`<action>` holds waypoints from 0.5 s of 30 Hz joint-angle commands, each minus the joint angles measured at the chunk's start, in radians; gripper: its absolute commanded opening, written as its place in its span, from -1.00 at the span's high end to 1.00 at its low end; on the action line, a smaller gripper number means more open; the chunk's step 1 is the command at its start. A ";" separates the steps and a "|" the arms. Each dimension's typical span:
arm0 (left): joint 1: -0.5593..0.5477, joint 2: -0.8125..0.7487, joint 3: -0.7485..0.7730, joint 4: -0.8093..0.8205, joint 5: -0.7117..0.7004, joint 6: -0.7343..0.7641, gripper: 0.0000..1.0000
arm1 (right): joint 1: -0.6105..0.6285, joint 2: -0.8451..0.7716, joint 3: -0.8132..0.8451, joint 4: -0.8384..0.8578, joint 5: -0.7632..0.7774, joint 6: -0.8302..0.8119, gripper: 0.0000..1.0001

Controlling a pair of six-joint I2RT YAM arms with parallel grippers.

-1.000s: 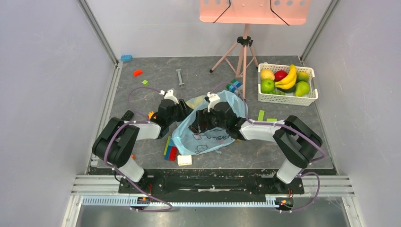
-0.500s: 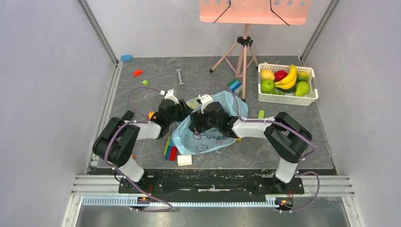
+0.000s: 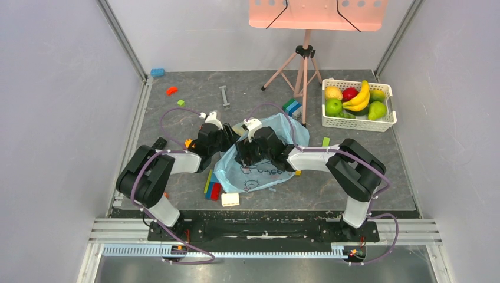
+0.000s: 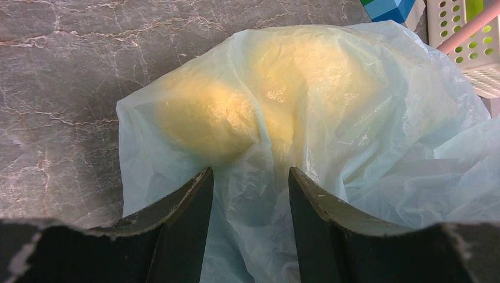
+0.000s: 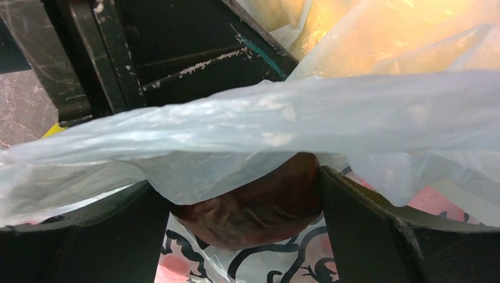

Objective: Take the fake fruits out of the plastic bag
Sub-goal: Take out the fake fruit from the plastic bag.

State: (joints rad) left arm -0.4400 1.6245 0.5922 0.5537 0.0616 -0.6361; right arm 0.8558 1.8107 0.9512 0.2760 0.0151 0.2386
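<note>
The light-blue plastic bag point(image 3: 262, 171) with its pink-and-dark print lies crumpled between my two arms. My left gripper point(image 3: 229, 139) is at the bag's left edge. In the left wrist view it point(image 4: 250, 200) is open, with bag film between its jaws. Two yellow fruits point(image 4: 206, 118) show through the film ahead of it. My right gripper point(image 3: 243, 154) reaches inside the bag from the right. In the right wrist view it point(image 5: 244, 236) has its jaws around the dark maroon fruit point(image 5: 253, 203), under a fold of bag film point(image 5: 265, 130) and over the printed layer.
A white slotted basket point(image 3: 358, 122) with other fruits stands at the back right. A pink tripod point(image 3: 303, 71) stands behind the bag. Loose building blocks point(image 3: 212, 188) and a white block point(image 3: 230, 199) lie by the bag's near left corner. A blue-green block point(image 3: 291, 107) sits near the tripod.
My right gripper has moved left and deeper into the bag. The left gripper has stayed at the bag's left edge.
</note>
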 commanded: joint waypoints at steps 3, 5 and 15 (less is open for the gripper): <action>-0.001 0.004 0.029 0.010 0.004 -0.027 -0.15 | 0.005 -0.115 -0.030 0.003 0.013 -0.012 -0.63; -0.001 0.005 0.031 0.010 0.004 -0.027 -0.15 | 0.005 -0.158 -0.040 -0.013 0.024 -0.012 -0.63; 0.001 0.008 0.033 0.010 0.007 -0.030 -0.15 | 0.005 -0.399 -0.122 -0.105 0.018 -0.016 -0.64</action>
State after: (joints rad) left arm -0.4400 1.6249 0.5945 0.5533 0.0616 -0.6361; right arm 0.8558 1.5093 0.8570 0.2005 0.0280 0.2340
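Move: The right hand already grips the dark red fruit low inside the plastic bag. The white basket lies about 37 cm to its right, 18 cm ahead and roughly level; the blue-green blocks are some 16 cm right, 17 cm ahead and 3 cm lower, and the yellow fruit under the film is about 11 cm ahead, 2 cm right and slightly lower. From the left hand, the basket is some 39 cm right, 9 cm ahead and level. The right hand hoists the dark red fruit off the bag floor, starting slowly and then rising quickly by about 8 cm while drawing some 3 cm to the right and 2 cm back, out from under the film that lay across it. Its fingers keep their pinch on both sides of the fruit with rising grip effort and the wrist tilts only some 5 degrees, while the left hand stays put with half-open fingers against the outside of the bag's left rim. ##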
